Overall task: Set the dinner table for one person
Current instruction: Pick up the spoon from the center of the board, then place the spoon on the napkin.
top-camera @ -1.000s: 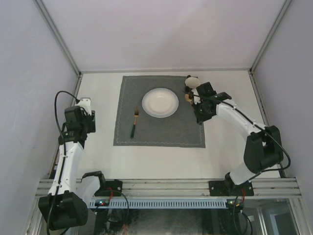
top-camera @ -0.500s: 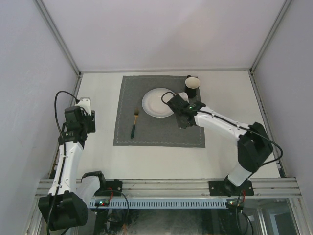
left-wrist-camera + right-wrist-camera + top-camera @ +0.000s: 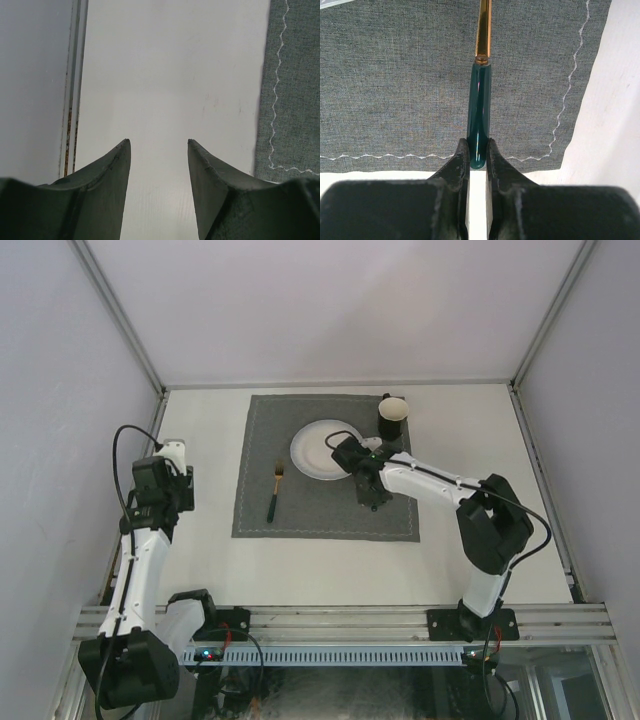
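My right gripper (image 3: pixel 478 145) is shut on the end of a dark green utensil handle (image 3: pixel 479 115). The handle's gold stem (image 3: pixel 483 27) runs out of the top of the right wrist view, so its head is hidden. From above, this gripper (image 3: pixel 373 498) hangs over the grey mat (image 3: pixel 300 515), just right of the white plate (image 3: pixel 327 449). A green-handled gold fork (image 3: pixel 274 490) lies on the mat left of the plate. My left gripper (image 3: pixel 159 142) is open over the bare dinner table (image 3: pixel 175 75), left of the mat's edge (image 3: pixel 287 100), and holds nothing.
A dark cup (image 3: pixel 392 412) with a pale inside stands at the mat's far right corner. The left arm (image 3: pixel 160 490) sits near the table's left rail (image 3: pixel 75 100). Walls close in the far, left and right sides.
The right arm swung from beside the cup to the left and nearer, over the mat right of the plate, with the utensil still gripped. The left arm has not moved.
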Controlling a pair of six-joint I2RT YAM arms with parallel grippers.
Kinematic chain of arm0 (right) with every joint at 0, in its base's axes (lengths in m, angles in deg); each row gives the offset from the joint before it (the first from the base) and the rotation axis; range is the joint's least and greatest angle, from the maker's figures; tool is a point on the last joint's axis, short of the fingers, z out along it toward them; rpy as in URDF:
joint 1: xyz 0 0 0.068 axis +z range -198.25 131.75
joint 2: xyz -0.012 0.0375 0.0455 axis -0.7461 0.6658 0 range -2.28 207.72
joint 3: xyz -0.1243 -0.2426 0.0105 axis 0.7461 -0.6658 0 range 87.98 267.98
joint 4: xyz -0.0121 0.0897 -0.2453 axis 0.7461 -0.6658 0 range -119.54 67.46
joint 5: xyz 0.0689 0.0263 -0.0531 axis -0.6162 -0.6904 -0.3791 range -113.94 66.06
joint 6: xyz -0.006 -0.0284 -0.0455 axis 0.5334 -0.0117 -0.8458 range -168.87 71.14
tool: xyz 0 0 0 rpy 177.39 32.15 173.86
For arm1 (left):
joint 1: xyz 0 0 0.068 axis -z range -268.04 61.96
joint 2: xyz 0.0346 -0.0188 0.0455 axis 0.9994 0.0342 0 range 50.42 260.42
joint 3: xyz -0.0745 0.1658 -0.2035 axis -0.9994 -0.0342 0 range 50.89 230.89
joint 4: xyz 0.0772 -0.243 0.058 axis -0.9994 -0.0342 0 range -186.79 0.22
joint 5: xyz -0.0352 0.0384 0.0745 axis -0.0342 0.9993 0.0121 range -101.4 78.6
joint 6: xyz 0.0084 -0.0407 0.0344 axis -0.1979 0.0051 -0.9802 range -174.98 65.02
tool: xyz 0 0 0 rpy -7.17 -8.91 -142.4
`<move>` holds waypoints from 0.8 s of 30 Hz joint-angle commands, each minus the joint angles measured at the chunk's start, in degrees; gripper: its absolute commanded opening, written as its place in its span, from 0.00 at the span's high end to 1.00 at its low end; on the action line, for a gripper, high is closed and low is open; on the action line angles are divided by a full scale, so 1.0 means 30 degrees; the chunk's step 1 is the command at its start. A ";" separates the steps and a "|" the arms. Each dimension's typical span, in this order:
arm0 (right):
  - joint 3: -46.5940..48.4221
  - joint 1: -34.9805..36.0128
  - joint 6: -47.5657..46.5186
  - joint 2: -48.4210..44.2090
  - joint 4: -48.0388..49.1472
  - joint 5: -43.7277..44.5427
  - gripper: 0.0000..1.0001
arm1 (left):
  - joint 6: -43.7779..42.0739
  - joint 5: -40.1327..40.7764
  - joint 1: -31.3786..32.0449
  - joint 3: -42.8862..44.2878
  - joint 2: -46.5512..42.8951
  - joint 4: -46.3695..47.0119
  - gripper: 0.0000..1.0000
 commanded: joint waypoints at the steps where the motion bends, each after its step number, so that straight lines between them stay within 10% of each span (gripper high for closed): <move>1: -0.0254 -0.0744 0.0469 -0.0989 0.0116 -0.0566 1.00 | -0.0344 0.0357 -0.0181 0.0151 0.0186 0.0570 0.46; 24: -0.3448 -0.2956 -0.1593 -0.0802 0.1266 -0.3527 1.00 | -0.0342 0.0264 -0.0181 0.0190 0.0247 0.0574 0.46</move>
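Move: The spoon is already in the right gripper, held by the end of its handle. The bare front-right part of the mat lies about 5 cm to the right of that hand, roughly level with it and some 6 cm below. The plate is about 19 cm ahead and 10 cm left, the mug 25 cm ahead and 4 cm right, and the fork 6 cm ahead and 22 cm left. From the left hand, that part of the mat is some 49 cm right, level, and 14 cm below. Keep the right gripper shut on the spoon's handle and carry it right, away from the plate, over the mat's front-right part, sinking about 3 cm and drawing back nearly as much. Go some 6 cm to the right, then ease back left by about 1 cm, and tip the fingers some 10 degrees steeper towards the mat. ##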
